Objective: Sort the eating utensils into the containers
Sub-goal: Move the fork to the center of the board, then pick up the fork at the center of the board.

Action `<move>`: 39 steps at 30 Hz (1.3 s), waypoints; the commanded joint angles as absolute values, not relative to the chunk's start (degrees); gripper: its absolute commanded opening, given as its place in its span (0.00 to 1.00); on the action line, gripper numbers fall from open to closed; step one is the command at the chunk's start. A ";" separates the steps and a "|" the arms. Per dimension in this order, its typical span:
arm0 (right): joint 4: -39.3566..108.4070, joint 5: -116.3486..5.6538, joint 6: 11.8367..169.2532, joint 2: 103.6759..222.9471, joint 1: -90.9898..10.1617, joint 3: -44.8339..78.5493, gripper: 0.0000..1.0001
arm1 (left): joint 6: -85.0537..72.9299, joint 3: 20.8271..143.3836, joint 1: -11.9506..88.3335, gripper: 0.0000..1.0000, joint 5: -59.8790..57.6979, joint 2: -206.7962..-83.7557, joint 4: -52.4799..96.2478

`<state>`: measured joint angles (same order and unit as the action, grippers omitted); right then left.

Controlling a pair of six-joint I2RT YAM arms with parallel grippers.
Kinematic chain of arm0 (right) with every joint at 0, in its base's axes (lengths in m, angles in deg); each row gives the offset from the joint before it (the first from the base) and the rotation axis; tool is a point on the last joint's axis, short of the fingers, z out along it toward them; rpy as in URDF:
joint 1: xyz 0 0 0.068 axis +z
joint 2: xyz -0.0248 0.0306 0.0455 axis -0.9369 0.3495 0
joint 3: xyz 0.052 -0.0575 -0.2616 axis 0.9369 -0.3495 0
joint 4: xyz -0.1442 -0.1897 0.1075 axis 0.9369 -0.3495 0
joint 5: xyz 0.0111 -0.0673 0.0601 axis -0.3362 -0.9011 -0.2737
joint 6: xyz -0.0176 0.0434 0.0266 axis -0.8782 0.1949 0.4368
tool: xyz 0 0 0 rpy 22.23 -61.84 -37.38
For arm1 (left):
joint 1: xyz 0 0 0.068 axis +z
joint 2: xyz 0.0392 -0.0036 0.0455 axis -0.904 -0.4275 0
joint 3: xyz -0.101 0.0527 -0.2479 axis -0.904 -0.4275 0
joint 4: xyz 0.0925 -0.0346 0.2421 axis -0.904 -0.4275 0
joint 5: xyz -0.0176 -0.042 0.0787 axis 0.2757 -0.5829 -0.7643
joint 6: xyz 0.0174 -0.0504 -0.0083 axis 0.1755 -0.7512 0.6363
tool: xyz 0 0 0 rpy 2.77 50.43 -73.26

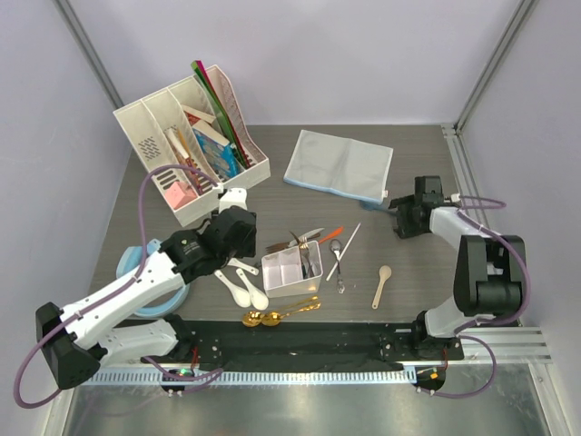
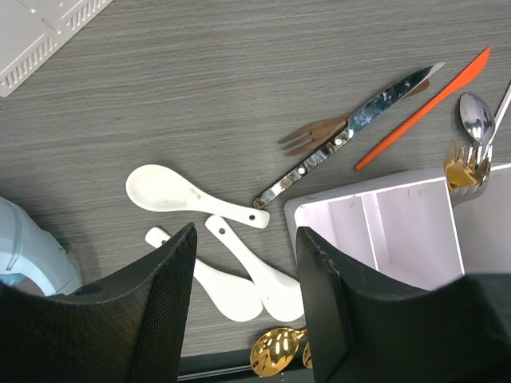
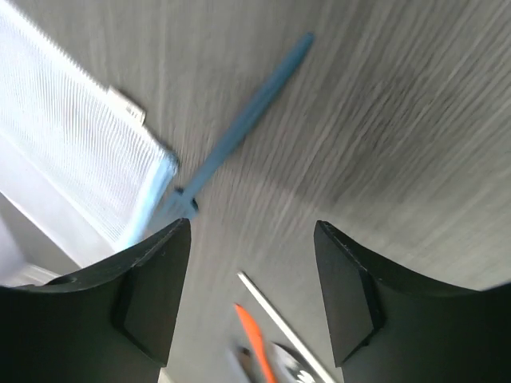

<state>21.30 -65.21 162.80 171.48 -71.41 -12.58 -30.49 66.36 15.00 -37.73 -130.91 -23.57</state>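
Note:
The white divided container [image 1: 290,270] stands mid-table with silver pieces and a gold fork [image 2: 459,171] in one end. My left gripper [image 2: 246,239] hovers open over three white ceramic spoons [image 2: 192,195], just left of the container [image 2: 383,223]. Beyond it lie a silver knife [image 2: 351,136], a brown fork [image 2: 307,136] and an orange piece [image 2: 423,108]. Gold spoons [image 1: 272,316] lie at the near edge and a wooden spoon [image 1: 381,285] to the right. My right gripper [image 3: 251,231] is open and empty above the table. A blue-handled piece [image 3: 247,120] lies beyond its fingertips; that view is blurred.
A white organiser with books [image 1: 195,145] stands at the back left. The grey-blue cloth [image 1: 340,163] lies at the back, its edge beside the blue piece. A light blue dish [image 1: 150,272] sits under the left arm. A thin white rod [image 1: 345,250] lies right of the container.

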 commanded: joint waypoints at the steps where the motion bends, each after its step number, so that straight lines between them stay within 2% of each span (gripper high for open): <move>1: 10.08 -66.87 131.33 165.64 -71.12 -4.48 0.67 | -30.52 64.96 15.21 0.54 -37.04 -130.52 -20.83; 3: 7.88 -68.62 122.44 166.07 -70.33 1.65 0.67 | -30.08 64.43 15.21 0.54 -36.86 -130.34 -20.47; 4: 4.48 -68.53 113.88 168.60 -70.42 4.22 0.67 | -29.90 64.34 15.21 0.54 -36.77 -130.43 -20.39; 7: -1.85 -65.99 102.15 175.09 -70.42 13.10 0.66 | -28.68 64.43 15.30 0.54 -36.51 -130.69 -20.12; 11: -6.09 -71.14 93.63 182.22 -66.30 21.89 0.65 | -28.06 64.69 15.21 0.54 -36.42 -131.65 -19.86; 12: -8.97 -82.04 92.44 184.86 -64.37 28.35 0.65 | -27.97 64.60 15.21 0.55 -35.99 -131.74 -19.86; 13: -15.09 -87.19 91.21 187.58 -60.88 32.24 0.66 | -27.97 64.43 15.21 0.54 -35.81 -131.83 -19.60; 15: -16.64 -98.78 84.10 194.10 -57.78 35.70 0.68 | -27.97 63.55 15.21 0.54 -35.28 -131.83 -18.98; 17: -16.04 -99.03 81.63 195.95 -55.92 34.92 0.68 | -27.71 63.02 15.21 0.55 -34.93 -131.92 -17.93; 20: -8.50 -100.59 78.03 194.30 -53.73 25.73 0.71 | -27.18 63.02 15.21 0.55 -34.49 -132.36 -17.75; 28: 11.44 -100.52 65.83 176.91 -53.37 5.57 0.72 | -26.65 61.27 15.30 0.55 -33.26 -132.10 -16.17; 34: 12.01 -88.23 63.43 176.45 -53.37 5.91 0.72 | -27.44 61.53 15.21 0.54 -31.24 -133.50 -15.55; 39: 9.12 -80.58 61.06 182.06 -53.81 9.51 0.72 | -27.53 62.58 15.21 0.54 -32.20 -132.98 -16.69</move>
<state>9.43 -88.42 64.84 178.13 -53.64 6.08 -27.23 61.11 15.00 -32.03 -133.53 -17.93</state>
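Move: The blue fork lies just in front of the right hand, its middle roughly 5 cm ahead, 2 cm to the left and 3 cm below. Counted from that hand, the pale cloth's middle is about 20 cm ahead and 19 cm left, the chopstick 10 cm back and 20 cm left, the wooden spoon some 22 cm back and 8 cm left. From the left hand the fork is about 19 cm ahead, 54 cm right and 17 cm below. Already free of the fork, the right hand swings up and forward by about 8 cm each way, comes back and down low near the fork's handle side, then lifts again to end about 5 cm higher than it began, over the handle side, having rolled some 110 degrees counter-clockwise about its own fingers, which stay wide open and point down and forward. Meanwhile the left hand, half open and empty, sinks about 4 cm over the white spoons beside the tray, drifting slightly right. ##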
